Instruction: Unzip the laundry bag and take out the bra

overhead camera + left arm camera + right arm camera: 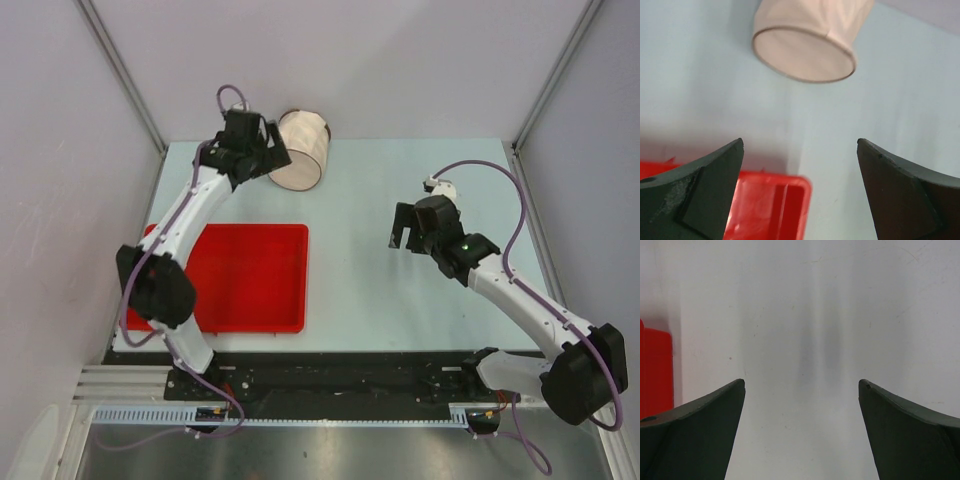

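Observation:
The laundry bag [303,150], a cream-white mesh drum with a brownish rim, lies on its side at the far edge of the table, one round face toward the arms. It also shows at the top of the left wrist view [805,50]. My left gripper [262,158] hovers just left of it, open and empty [800,142], not touching it. My right gripper [410,232] is open and empty over bare table at the right [801,382], well away from the bag. The bra is not in view.
A flat red tray [303,280] sits at the near left of the table; its corner shows under the left fingers [775,200] and at the left edge of the right wrist view [655,370]. Grey walls enclose the table.

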`<state>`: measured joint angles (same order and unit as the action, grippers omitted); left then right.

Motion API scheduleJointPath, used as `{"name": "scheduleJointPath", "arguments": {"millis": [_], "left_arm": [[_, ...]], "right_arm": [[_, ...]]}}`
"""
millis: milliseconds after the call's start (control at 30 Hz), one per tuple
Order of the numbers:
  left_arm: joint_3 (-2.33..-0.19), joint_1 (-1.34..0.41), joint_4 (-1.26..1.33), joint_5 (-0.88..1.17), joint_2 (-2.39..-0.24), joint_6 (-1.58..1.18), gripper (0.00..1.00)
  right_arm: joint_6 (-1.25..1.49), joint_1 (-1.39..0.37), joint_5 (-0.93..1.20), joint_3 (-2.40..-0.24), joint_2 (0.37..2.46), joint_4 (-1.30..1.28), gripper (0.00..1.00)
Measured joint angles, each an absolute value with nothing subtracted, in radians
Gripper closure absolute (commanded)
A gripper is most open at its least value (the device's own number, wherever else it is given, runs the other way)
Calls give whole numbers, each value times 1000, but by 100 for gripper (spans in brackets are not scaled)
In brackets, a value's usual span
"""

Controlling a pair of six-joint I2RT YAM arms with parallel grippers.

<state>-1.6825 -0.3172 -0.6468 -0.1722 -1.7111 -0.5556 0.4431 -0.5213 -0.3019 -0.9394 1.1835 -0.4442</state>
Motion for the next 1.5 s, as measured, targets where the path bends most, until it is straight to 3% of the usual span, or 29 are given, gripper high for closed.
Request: {"name": "scheduleJointPath", "arguments": {"millis": [333, 633, 667, 767, 800, 833, 867, 933, 1100, 1267, 1500], "left_arm": [[-2124, -347, -697, -207, -2131, -791, 0], [-2243, -373, -710, -335, -2289, -998, 1], [-2249, -378, -713, -347, -2301, -1016, 4], [-2254, -387, -714, -376, -2327, -1050, 32], [-2255, -388, -713, -382, -2336, -1056, 52], [-2256, -389, -708, -387, -2350, -1045, 63], [-2256, -390, -705, -388, -2355, -1051, 87], [-2279, -390, -688, -384, -2370, -1039, 100], [-2242, -390, -661, -351, -2332, -931, 100], [-2042, -387, -578, -146, -2190, -728, 99], [-1912, -393, -569, 305, -1997, -535, 100]], "right_arm": [[457, -538, -265, -939, 1217, -420, 0], [461, -548, -252, -939, 1251, -417, 0], [461, -548, -252, -939, 1253, -418, 0], [459, -548, -252, -939, 1254, -418, 0], [459, -548, -252, -939, 1254, -419, 0], [458, -548, -253, -939, 1254, -421, 0], [458, -548, -253, -939, 1254, -425, 0], [455, -548, -255, -939, 1254, -432, 0], [456, -548, -271, -939, 1254, -445, 0], [451, -524, -278, -938, 1227, -446, 0], [440, -178, -53, -923, 1037, -392, 0]]}}
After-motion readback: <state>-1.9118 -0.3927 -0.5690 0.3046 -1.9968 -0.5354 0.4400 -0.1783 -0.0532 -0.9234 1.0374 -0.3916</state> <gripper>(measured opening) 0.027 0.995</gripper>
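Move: The laundry bag lies on its side with an end facing me; from my open left hand its middle is about 20 cm ahead, 4 cm to the right and 16 cm below. The red tray is centred some 18 cm back from that hand, 14 cm to its left and 22 cm lower. From my empty right hand, the bag's middle is about 32 cm ahead, 26 cm to the left and 10 cm below. I reach my left hand about 13 cm forward, some 10 cm down and a little right, close its fingers on the upper right of the bag's near rim by the seam, then swing it back and right while lifting about 8 cm and turning some 50 degrees clockwise. Late on, my right hand, still open, swings roughly 9 cm right and 7 cm up. ##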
